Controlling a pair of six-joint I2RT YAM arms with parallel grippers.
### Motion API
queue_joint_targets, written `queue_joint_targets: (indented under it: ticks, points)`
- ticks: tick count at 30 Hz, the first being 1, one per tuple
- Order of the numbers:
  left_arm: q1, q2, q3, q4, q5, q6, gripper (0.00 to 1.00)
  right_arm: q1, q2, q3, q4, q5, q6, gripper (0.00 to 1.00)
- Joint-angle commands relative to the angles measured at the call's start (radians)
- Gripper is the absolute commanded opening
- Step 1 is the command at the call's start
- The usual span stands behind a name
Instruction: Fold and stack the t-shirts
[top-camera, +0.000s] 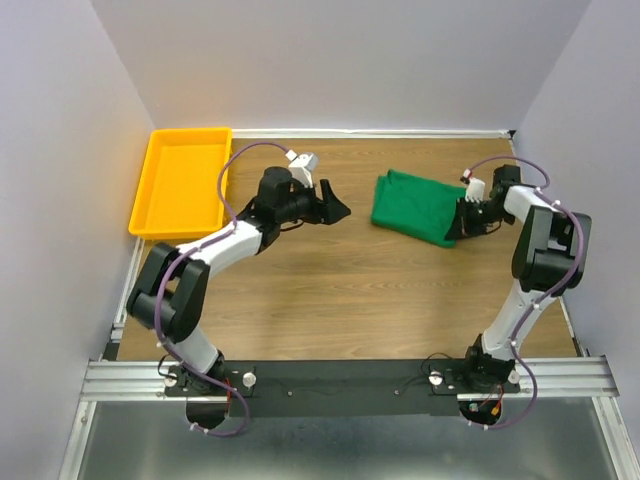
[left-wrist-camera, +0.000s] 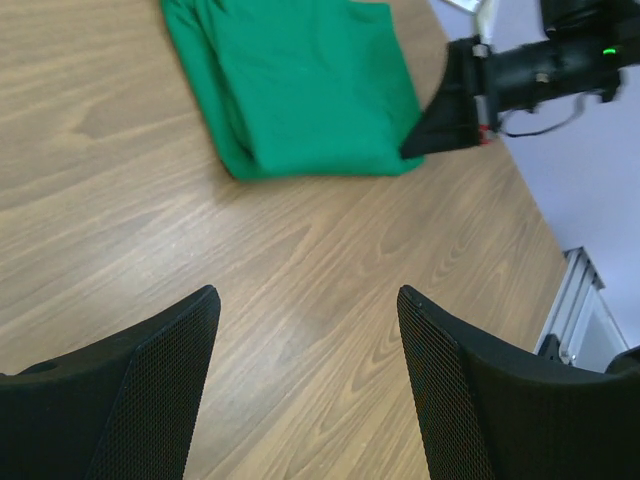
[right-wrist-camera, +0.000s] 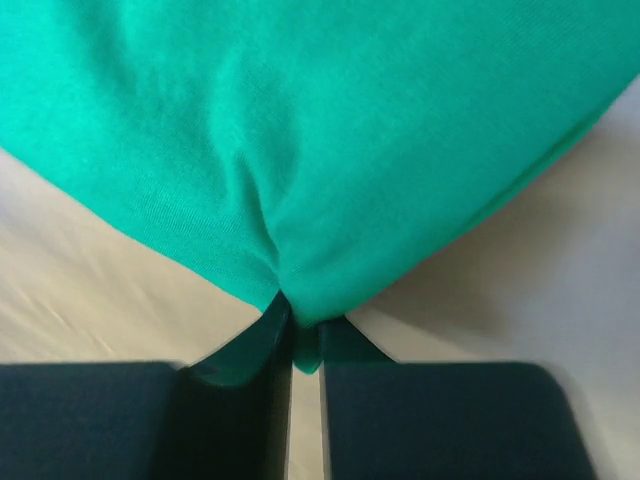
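A folded green t-shirt (top-camera: 415, 205) lies on the wooden table, right of centre; it also shows in the left wrist view (left-wrist-camera: 300, 85) and fills the right wrist view (right-wrist-camera: 320, 140). My right gripper (top-camera: 458, 222) is at the shirt's right edge, shut on a pinched bit of that edge (right-wrist-camera: 305, 335), with the cloth puckered between the fingers. My left gripper (top-camera: 335, 205) hovers left of the shirt, open, with only bare wood between its fingers (left-wrist-camera: 180, 380). The right gripper appears in the left wrist view as a dark wedge (left-wrist-camera: 450, 110) touching the shirt's corner.
An orange tray (top-camera: 180, 180) sits at the table's back left corner. White walls enclose the table on three sides. A metal rail (top-camera: 340, 380) carrying both arm bases runs along the near edge.
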Motion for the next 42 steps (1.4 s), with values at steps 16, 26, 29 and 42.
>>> queue_joint_targets:
  ticks: [16,26,29,42]
  points:
    - [-0.174,0.536,0.665,-0.267,-0.035,0.121,0.79,-0.195,-0.12,0.128,-0.325,-0.055,-0.374,0.83]
    - [-0.191,0.682,0.792,-0.324,-0.072,0.057,0.58,-0.195,0.003,0.164,-0.175,-0.125,-0.148,0.84]
    - [-0.194,0.728,0.845,-0.356,-0.084,0.034,0.56,-0.195,-0.005,0.159,-0.152,-0.123,-0.127,0.84]
    - [-0.194,0.872,1.059,-0.462,-0.114,0.0,0.45,-0.199,-0.02,0.133,-0.126,-0.134,-0.098,0.84]
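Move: The folded t-shirt's middle lies roughly 15 cm ahead of the left hand, 25 cm to its right and 17 cm below; the shirt's far-left corner is about 24 cm ahead and 16 cm right of that hand. The right hand already pinches the near-right corner just above the table: from it the shirt's middle is some 11 cm ahead and 9 cm left, the far-right corner about 17 cm ahead and 4 cm right. Drag the pinched corner back about 8 cm with the right gripper while easing it open, let go, rise, and arc right and forward before sinking wide open by the far-right corner. Meanwhile bring the left gripper right and forward, then down about 8 cm towards the far-left corner, partly closing its fingers. ##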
